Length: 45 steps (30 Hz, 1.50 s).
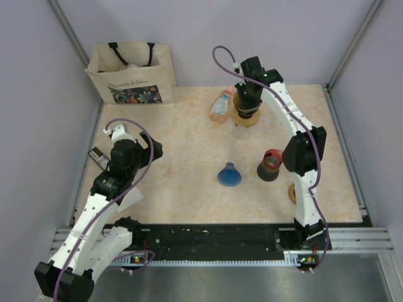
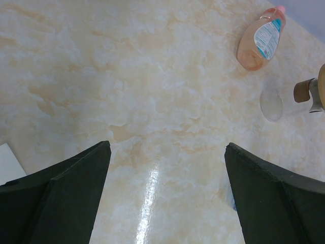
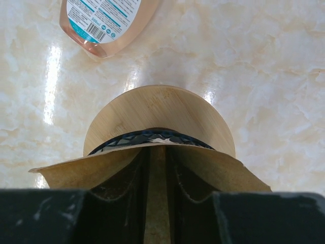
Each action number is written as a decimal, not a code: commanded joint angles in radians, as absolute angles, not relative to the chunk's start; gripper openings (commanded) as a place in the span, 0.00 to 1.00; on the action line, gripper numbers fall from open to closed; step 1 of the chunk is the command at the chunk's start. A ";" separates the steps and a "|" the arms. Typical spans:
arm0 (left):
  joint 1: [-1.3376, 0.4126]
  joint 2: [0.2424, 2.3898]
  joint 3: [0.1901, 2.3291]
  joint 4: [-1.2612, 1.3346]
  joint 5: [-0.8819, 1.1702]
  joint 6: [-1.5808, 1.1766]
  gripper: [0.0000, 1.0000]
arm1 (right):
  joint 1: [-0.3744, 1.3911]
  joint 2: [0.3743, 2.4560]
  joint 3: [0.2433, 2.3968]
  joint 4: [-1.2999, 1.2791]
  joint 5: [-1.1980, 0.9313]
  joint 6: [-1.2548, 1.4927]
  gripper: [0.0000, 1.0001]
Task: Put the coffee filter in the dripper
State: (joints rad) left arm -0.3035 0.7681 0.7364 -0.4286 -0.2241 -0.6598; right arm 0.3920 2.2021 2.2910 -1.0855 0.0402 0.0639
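The dripper (image 1: 244,118), a dark faceted cone in a round wooden collar, stands on a clear glass at the back middle of the table. In the right wrist view its wooden collar (image 3: 157,114) lies just beyond my fingers. My right gripper (image 1: 247,95) is directly above it, shut on the brown paper coffee filter (image 3: 96,168). The filter's pinched fold runs between the fingers and its edge fans out over the dripper's rim. My left gripper (image 1: 150,151) is open and empty over bare table at the left (image 2: 167,195).
A pink bottle (image 1: 220,106) lies just left of the dripper. A blue ribbed cone (image 1: 230,175) and a black cup with a red ring (image 1: 271,165) stand mid-table. A tote bag (image 1: 132,75) stands at the back left. A white sheet (image 1: 129,198) lies near the left arm.
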 commanded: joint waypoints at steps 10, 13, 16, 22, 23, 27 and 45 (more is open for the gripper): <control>-0.299 0.765 0.730 -0.388 -0.213 -0.663 0.99 | 0.405 2.109 2.310 -1.074 0.038 0.080 0.23; -0.299 0.765 0.732 -0.390 -0.212 -0.663 0.99 | 0.405 2.114 2.309 -1.074 0.041 0.083 0.23; -0.299 0.767 0.732 -0.390 -0.212 -0.664 0.99 | 0.405 2.111 2.313 -1.074 0.041 0.081 0.23; -0.299 0.767 0.733 -0.384 -0.207 -0.663 0.99 | 0.406 2.068 2.335 -1.072 0.043 0.080 0.25; -0.298 0.769 0.733 -0.382 -0.204 -0.664 0.99 | 0.407 2.054 2.336 -1.072 0.046 0.081 0.26; -0.298 0.770 0.736 -0.377 -0.196 -0.663 0.99 | 0.406 1.990 2.339 -1.065 0.052 0.084 0.29; -0.299 0.724 0.718 -0.333 -0.048 -0.591 0.99 | 0.402 1.068 1.263 -0.362 0.232 0.222 0.99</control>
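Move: The coffee filter stands in the black dripper right at the right hand, its middle roughly 1 cm below the barely open fingertips, with the dripper about 5 cm below. The orange bottle lies some 9 cm ahead, 7 cm left and 15 cm down. The red-rimmed carafe stands about 14 cm back, 10 cm right, the blue cone about 16 cm back, 4 cm left, both some 14 cm lower. From the left hand the filter is roughly 16 cm ahead, 29 cm right, 2 cm lower. The filter is left behind in the dripper: the right hand's slightly parted fingertips creep straight up its paper for about 2 cm, then rise fast, some 16 cm in all, and swing back and to the right towards the carafe side. The fingers spread wide on the way and the wrist tips them up about 30 degrees. The left hand just starts drifting right. ##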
